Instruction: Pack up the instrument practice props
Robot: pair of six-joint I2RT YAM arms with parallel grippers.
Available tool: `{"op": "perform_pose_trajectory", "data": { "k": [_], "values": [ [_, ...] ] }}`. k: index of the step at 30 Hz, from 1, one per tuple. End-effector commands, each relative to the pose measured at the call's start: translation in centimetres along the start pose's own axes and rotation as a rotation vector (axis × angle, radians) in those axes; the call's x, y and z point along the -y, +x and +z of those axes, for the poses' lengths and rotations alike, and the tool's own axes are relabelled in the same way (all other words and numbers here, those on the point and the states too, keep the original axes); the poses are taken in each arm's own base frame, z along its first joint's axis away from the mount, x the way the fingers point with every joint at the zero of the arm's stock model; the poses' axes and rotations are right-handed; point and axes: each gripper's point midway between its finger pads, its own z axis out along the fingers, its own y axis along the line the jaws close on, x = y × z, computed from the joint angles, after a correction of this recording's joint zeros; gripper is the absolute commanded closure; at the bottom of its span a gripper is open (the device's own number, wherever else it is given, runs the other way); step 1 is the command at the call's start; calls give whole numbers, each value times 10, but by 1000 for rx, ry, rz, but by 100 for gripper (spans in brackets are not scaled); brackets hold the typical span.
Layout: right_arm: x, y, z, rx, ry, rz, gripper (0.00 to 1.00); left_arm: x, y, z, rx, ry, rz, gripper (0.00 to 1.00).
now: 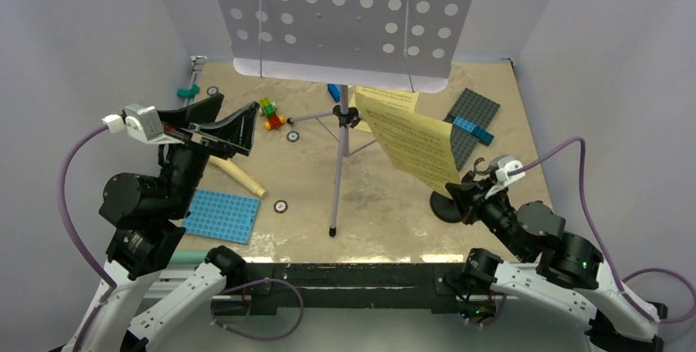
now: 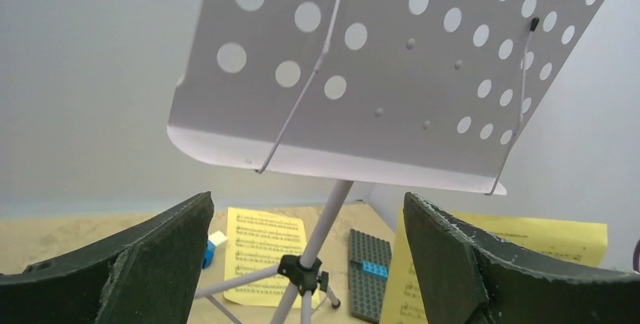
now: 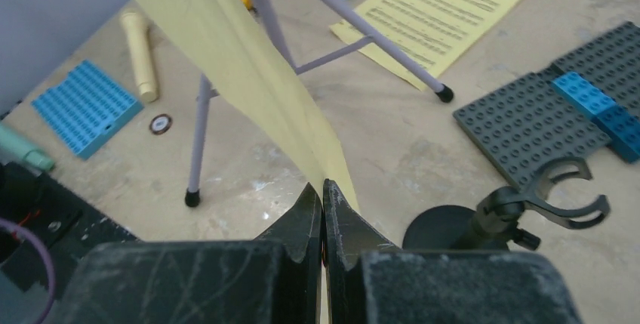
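Observation:
The tall music stand rises mid-table, its perforated lilac desk filling the top of the overhead view. My left gripper hangs raised to its left, open and empty; in its wrist view the gripper faces the desk and pole. My right gripper is shut on the lower edge of a yellow sheet-music page, lifted and slanting up. A second page lies flat behind the stand. The cream microphone lies at the left. The black mic stand stands beneath my right gripper.
A blue baseplate lies near the left arm. A grey baseplate carrying a blue brick sits at the back right. Colourful bricks and small round discs dot the table. Walls close in on three sides.

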Motion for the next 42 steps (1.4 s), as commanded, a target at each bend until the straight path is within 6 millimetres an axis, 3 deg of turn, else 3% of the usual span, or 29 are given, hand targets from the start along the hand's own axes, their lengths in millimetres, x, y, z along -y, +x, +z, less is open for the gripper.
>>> {"op": "perform_pose_trajectory", "data": {
  "k": [1, 7, 15, 24, 34, 42],
  "values": [
    [29, -31, 7, 38, 251, 63, 100, -5, 15, -3, -44, -33, -80, 0],
    [26, -59, 33, 17, 334, -25, 100, -3, 18, -6, -66, -30, -106, 0],
    [55, -59, 76, -75, 471, -133, 100, -5, 30, -11, -95, -28, -121, 0],
    [78, -97, 126, -41, 567, -135, 100, -4, 35, -13, -107, -21, -127, 0],
    [121, -79, 150, -59, 647, -47, 100, -7, 51, -17, -131, -11, -134, 0],
    [120, -71, 148, -6, 638, 7, 100, -9, 60, -13, -142, -10, -116, 0]
  ]
}}
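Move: The right hand, already pinching a yellow music sheet, has the other sheet lying flat some 42 cm ahead, 11 cm to its left and 27 cm below. From the hand, the music stand's leg hub is about 30 cm ahead, 23 cm left and 8 cm lower; at table level, the black mic stand base is roughly 12 cm ahead and 5 cm right, the grey plates 36 cm ahead and 14 cm right. The left hand, empty, has that lying sheet some 37 cm ahead, 35 cm right and 49 cm below. The right hand keeps its closed pinch on the music sheet and carries it about 20 cm forward, nearly level, past the right side of the music stand and towards the sheet lying on the table, while the wrist turns some 35 degrees clockwise and rolls its left side down before easing partly back. Meanwhile the left hand, fingers wide open and touching nothing, sinks about 7 cm and tips its fingers down roughly 10 degrees. ##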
